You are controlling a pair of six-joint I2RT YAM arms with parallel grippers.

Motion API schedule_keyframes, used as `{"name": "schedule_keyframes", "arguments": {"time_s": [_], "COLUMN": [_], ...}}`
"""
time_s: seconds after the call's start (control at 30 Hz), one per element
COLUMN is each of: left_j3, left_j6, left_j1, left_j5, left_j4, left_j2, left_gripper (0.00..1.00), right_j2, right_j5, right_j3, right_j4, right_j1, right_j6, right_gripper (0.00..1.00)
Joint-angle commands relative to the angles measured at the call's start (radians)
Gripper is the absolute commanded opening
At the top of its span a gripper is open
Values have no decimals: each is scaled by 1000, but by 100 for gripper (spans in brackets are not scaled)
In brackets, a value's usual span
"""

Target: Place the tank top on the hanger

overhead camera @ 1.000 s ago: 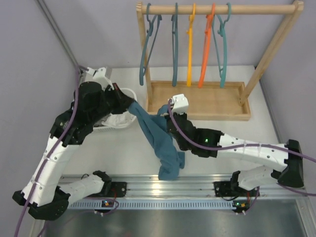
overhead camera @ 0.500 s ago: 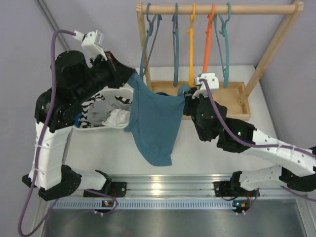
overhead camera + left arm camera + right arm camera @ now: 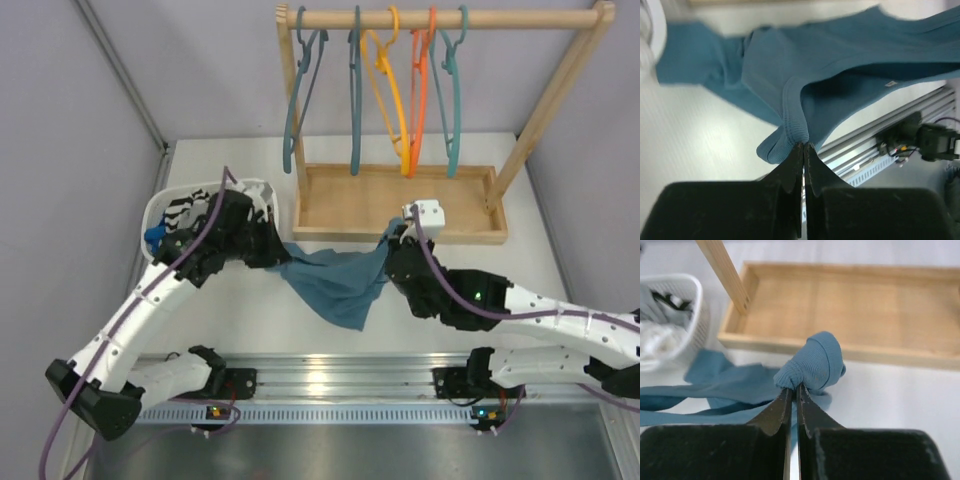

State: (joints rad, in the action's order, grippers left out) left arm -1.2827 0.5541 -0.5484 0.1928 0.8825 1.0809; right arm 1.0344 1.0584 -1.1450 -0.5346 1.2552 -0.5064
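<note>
The teal-blue tank top hangs stretched between my two grippers, low over the table in front of the rack. My left gripper is shut on one ribbed edge of it, seen in the left wrist view with the fabric spreading away. My right gripper is shut on a bunched strap, its tips showing in the right wrist view. The light teal-green hanger hangs rightmost on the rack's rod, apart from the tank top.
A wooden rack with a tray base stands at the back, holding two slate-blue hangers, a yellow hanger and an orange hanger. A white basket of clothes sits at the left. A metal rail runs along the near edge.
My left arm has come down from a raised hold. The tank top, held up and spread half a second ago, now hangs low over the table. The yellow hanger has swung.
</note>
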Motion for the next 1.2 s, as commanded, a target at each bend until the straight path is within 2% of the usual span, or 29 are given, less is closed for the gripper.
{"name": "schedule_keyframes", "arguments": {"time_s": [0.0, 0.03, 0.17, 0.27, 0.43, 0.53, 0.57, 0.63, 0.67, 0.73, 0.77, 0.8, 0.9, 0.97, 1.1, 1.17], "left_j3": [205, 288, 408, 442, 467, 488, 488, 491, 491, 484, 479, 470, 442, 431, 419, 414], "left_j6": [84, 93, 121, 124, 121, 122, 121, 113, 109, 95, 90, 84, 63, 56, 49, 40], "left_j1": [-5, -7, -34, -88, -107, -113, -113, -113, -113, -113, -114, -113, -113, -113, -111, -113], "left_j5": [69, 80, 91, 82, 102, 97, 99, 100, 100, 86, 80, 76, 51, 34, -6, -21], "left_j4": [-164, -195, -339, -402, -494, -525, -525, -527, -525, -519, -505, -496, -453, -421, -364, -344], "left_j2": [-61, -58, 13, 105, 281, 319, 323, 321, 315, 289, 277, 252, 214, 199, 127, 99], "left_gripper": [0, 0, 0, 0, 0, 0, 5, 16, 28, 39, 49, 52, 59, 61, 64, 65], "right_j2": [-42, -48, -65, -60, 7, 32, 30, 26, 12, -3, -17, -25, -49, -65, -97, -115], "right_j5": [-40, -52, -110, -150, -231, -293, -301, -302, -304, -308, -311, -313, -330, -339, -360, -389], "right_j3": [189, 232, 453, 539, 585, 619, 619, 614, 608, 596, 575, 562, 518, 487, 453, 418], "right_j4": [-74, -71, -24, 68, 158, 197, 191, 176, 159, 142, 121, 111, 66, 38, -7, 4], "right_j1": [15, 16, 16, 6, -46, -74, -76, -77, -76, -76, -76, -74, -74, -68, -53, -37], "right_j6": [-282, -361, -501, -515, -488, -480, -480, -478, -477, -446, -439, -425, -389, -382, -350, -281], "right_gripper": [0, 0, 0, 0, 0, 0, 2, 12, 15, 33, 40, 50, 60, 68, 73, 73]}}
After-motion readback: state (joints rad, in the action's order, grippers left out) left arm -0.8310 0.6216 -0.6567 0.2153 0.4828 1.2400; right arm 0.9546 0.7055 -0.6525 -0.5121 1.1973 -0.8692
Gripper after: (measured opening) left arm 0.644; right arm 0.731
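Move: Both hands hold the blue tank top, stretched between them above the table. The clear patch of table in front of the rack where it goes lies about 12 cm to the right of the left hand, 3 back and 23 below; from the right hand it is roughly 10 cm left, 1 back and 27 below. From the left hand, the rack's tray is centred some 21 cm ahead and 26 right, and the clothes basket 14 ahead and 20 left, both near table height. Downward fast, both hands carry the held tank top to the table in front of the rack, the left sinking a bit over 20 cm and edging right, the right about 25 cm with a small draw back, both tipping further down. Near the table the fingers open and let go of the cloth, then both hands rise some 5 cm clear, open. ##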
